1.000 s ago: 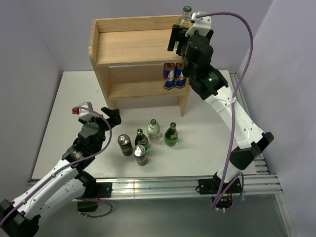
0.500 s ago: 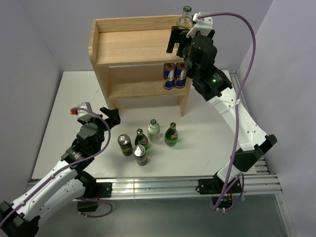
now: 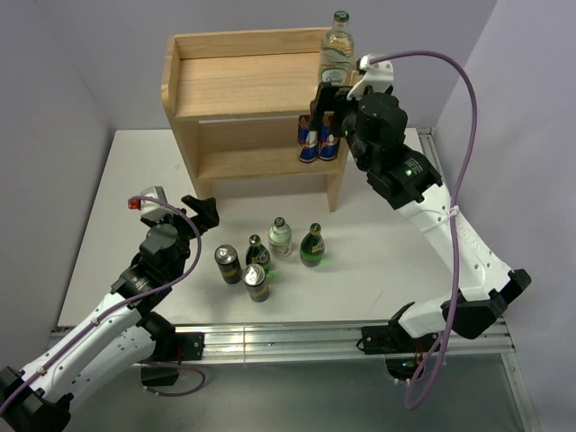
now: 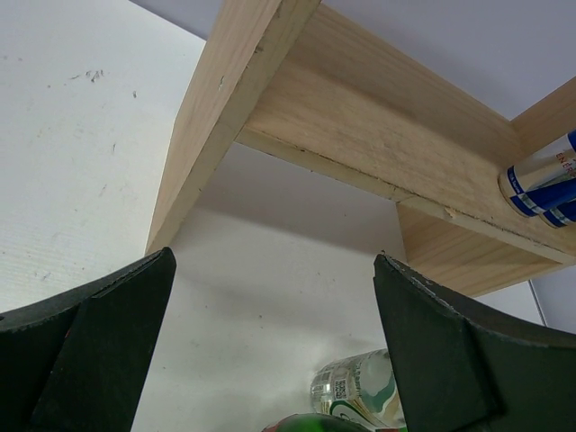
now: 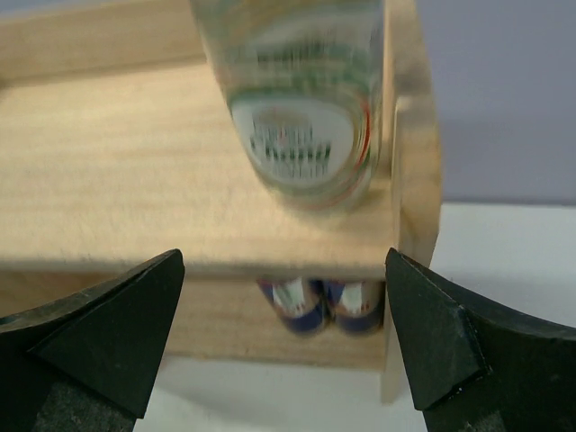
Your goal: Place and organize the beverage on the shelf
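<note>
The light-wood shelf [image 3: 243, 85] stands at the back of the table. A clear bottle [image 3: 337, 45] stands upright on the right end of its top board, free of any grip; the right wrist view shows it [image 5: 306, 99] close ahead. My right gripper [image 3: 326, 106] hangs open just in front of that corner, apart from the bottle, nothing between its fingers [image 5: 283, 333]. Two blue cans [image 3: 318, 139] stand on the lower tier. My left gripper [image 3: 180, 211] is open and empty near the shelf's left foot [image 4: 274, 342].
On the table in front of the shelf stand a clear bottle [image 3: 280, 237], two green bottles [image 3: 312, 246] [image 3: 257, 252] and two dark cans [image 3: 228, 264] [image 3: 256, 283]. The left wrist view shows the clear bottle [image 4: 360, 391] low between its fingers.
My right gripper has opened, let go of the clear bottle on the top board, and drawn back and down from it. The left arm has not moved.
</note>
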Motion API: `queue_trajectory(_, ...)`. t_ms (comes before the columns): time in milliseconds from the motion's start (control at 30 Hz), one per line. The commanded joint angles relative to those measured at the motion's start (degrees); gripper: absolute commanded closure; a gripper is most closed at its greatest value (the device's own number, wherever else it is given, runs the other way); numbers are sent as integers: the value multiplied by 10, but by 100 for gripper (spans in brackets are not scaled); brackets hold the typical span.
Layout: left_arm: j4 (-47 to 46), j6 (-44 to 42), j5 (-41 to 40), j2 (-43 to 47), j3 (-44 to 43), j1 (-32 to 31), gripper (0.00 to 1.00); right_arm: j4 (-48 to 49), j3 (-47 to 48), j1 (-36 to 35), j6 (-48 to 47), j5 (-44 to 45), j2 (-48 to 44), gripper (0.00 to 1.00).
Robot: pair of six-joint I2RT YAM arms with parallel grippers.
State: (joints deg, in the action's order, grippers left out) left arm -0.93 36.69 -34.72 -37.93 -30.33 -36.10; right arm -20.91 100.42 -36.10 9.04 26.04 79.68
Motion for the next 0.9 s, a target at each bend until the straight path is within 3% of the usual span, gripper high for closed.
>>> queue_trajectory(0, 1, -4, -12, 3, -8, -2, 1, -48, -45, -13, 32, -32, -23, 0)
queue_trajectory(200, 1, -4, -12, -2, -10, -2, 1, -36, -180, -56, 81, -28, -123, 0)
queue_trajectory(367, 0, -3, -9, 0, -9, -2, 1, -39, -325, -159, 144, 56, -200, 0)
queue_trajectory(533, -2, -5, -5, -3, -10, -2, 1, -48, -467, -210, 230, 57, -257, 0)
queue_trajectory(667, -1, -5, -5, -2, -10, -2, 1, -41, -551, -231, 308, 48, -273, 0)
queue_trajectory(867, -3, -7, -6, -5, -9, -3, 1, -9, -620, -245, 349, 35, -274, 0)
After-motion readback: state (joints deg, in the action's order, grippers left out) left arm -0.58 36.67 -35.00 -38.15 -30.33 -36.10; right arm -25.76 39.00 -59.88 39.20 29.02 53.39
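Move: Back towards the base and far below the right hand stands the right-hand green bottle, about 11 cm back, 5 cm left and 38 cm down. Its clear neighbour is some 8 cm to the left of it and slightly farther out, with the other green bottle about 14 cm to its left. The clear bottle just placed stands on the top shelf, roughly 6 cm ahead. From the left hand, the right-hand green bottle lies about 23 cm right, 2 cm back and 16 cm lower. Dropping away from the shelf top, the right hand sinks some 33 cm and draws back about 18 cm, drifting slightly left, down towards the right-hand green bottle. On the way the fingers tip down by roughly 35 degrees and turn a little counter-clockwise. They stay wide open and end just short of the bottle on its near side. ##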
